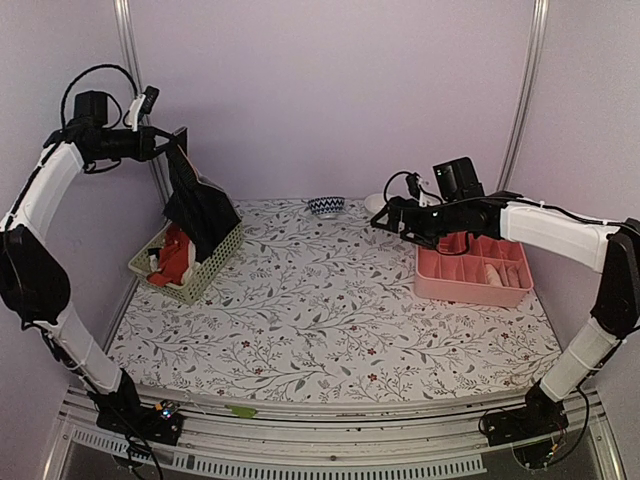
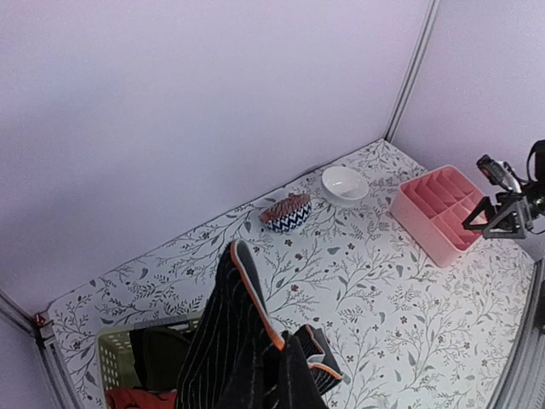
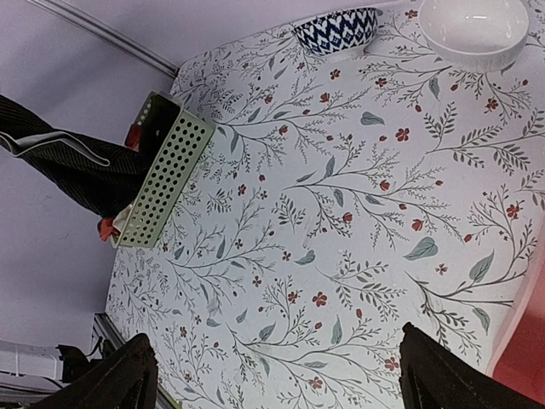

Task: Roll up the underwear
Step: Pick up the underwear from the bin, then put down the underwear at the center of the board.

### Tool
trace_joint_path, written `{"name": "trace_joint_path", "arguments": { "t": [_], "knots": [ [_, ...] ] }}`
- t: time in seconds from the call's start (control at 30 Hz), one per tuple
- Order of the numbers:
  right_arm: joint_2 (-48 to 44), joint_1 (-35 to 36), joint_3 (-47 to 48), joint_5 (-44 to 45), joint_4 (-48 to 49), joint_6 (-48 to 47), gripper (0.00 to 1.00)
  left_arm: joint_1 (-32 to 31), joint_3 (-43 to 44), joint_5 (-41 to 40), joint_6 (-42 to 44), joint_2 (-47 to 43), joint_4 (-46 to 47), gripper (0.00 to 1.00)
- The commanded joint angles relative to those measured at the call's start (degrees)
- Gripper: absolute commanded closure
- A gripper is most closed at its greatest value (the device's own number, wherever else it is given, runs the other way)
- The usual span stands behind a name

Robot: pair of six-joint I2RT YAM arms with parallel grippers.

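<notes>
The black ribbed underwear (image 1: 200, 208) with orange trim hangs from my left gripper (image 1: 176, 146), which is shut on its top edge, high above the left side of the table. In the left wrist view the cloth (image 2: 228, 341) drapes down and shows behind the fingers. It also shows in the right wrist view (image 3: 75, 166). Its lower end hangs over the pale green basket (image 1: 205, 272). Red-orange underwear (image 1: 176, 256) lies inside that basket. My right gripper (image 1: 396, 221) hovers open over the table's right half, with nothing between its fingers (image 3: 281, 379).
A pink divided tray (image 1: 430, 282) stands on the right, under the right forearm. A blue patterned bowl (image 1: 326, 206) and a white bowl (image 1: 375, 203) stand at the back edge. Walls enclose the table on the left, back and right.
</notes>
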Motion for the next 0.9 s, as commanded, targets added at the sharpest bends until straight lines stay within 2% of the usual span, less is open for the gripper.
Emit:
{"name": "trace_joint_path", "arguments": {
  "t": [0.0, 0.3, 0.37, 0.5, 0.7, 0.77, 0.87],
  "knots": [
    [1.4, 0.1, 2.2, -1.2, -0.1, -1.5, 0.01, -1.4, 3.3, 6.0, -1.7, -3.6, -0.6, 1.0],
    [1.6, 0.0, 2.2, -3.3, -0.4, -3.3, 0.01, -7.3, -0.8, 9.6, -3.5, -12.8, 0.5, 1.0],
    [1.5, 0.1, 2.1, -3.9, -0.5, -3.7, 0.01, -9.0, -2.5, 13.3, -4.1, -14.7, -0.2, 1.0],
    [0.9, 0.0, 2.0, -4.6, -1.1, -4.7, 0.01, -16.6, -6.6, 19.9, -2.1, -17.2, -3.6, 1.0],
    [-2.1, 0.0, 0.0, -4.3, -2.8, -5.5, 0.01, -29.5, -9.2, 28.0, 4.1, -16.5, -6.7, 1.0],
    [-3.3, 0.0, -1.3, -4.0, -3.3, -5.3, 0.01, -30.8, -9.5, 30.6, 6.6, -14.8, -7.8, 1.0],
    [-4.9, 0.1, -2.7, -3.4, -4.2, -5.0, 0.01, -29.2, -11.3, 28.4, 13.0, -10.9, -9.8, 1.0]
  ]
}}
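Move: My left hand already grips the underwear by one edge. The underwear hangs with its middle about 14 cm below the fingers, its lower end still at the bin. The bin's middle is some 34 cm below my hand, 4 cm to the left and 2 cm back, with the red cloth 6 cm left and 5 cm back. The bare table I head for is roughly 20 cm back, 24 cm right and 37 cm below; from my right hand it lies about 30 cm left, 14 cm back and 20 cm below. Keeping my left fingers shut on the underwear's edge, I sweep it back and to the right, about 24 cm back and 20 cm across, away from the bin and over the bare table. I rise some 9 cm at first, then sink about 4 cm, while my wrist swings clockwise roughly 55 degrees, faster towards the end. ##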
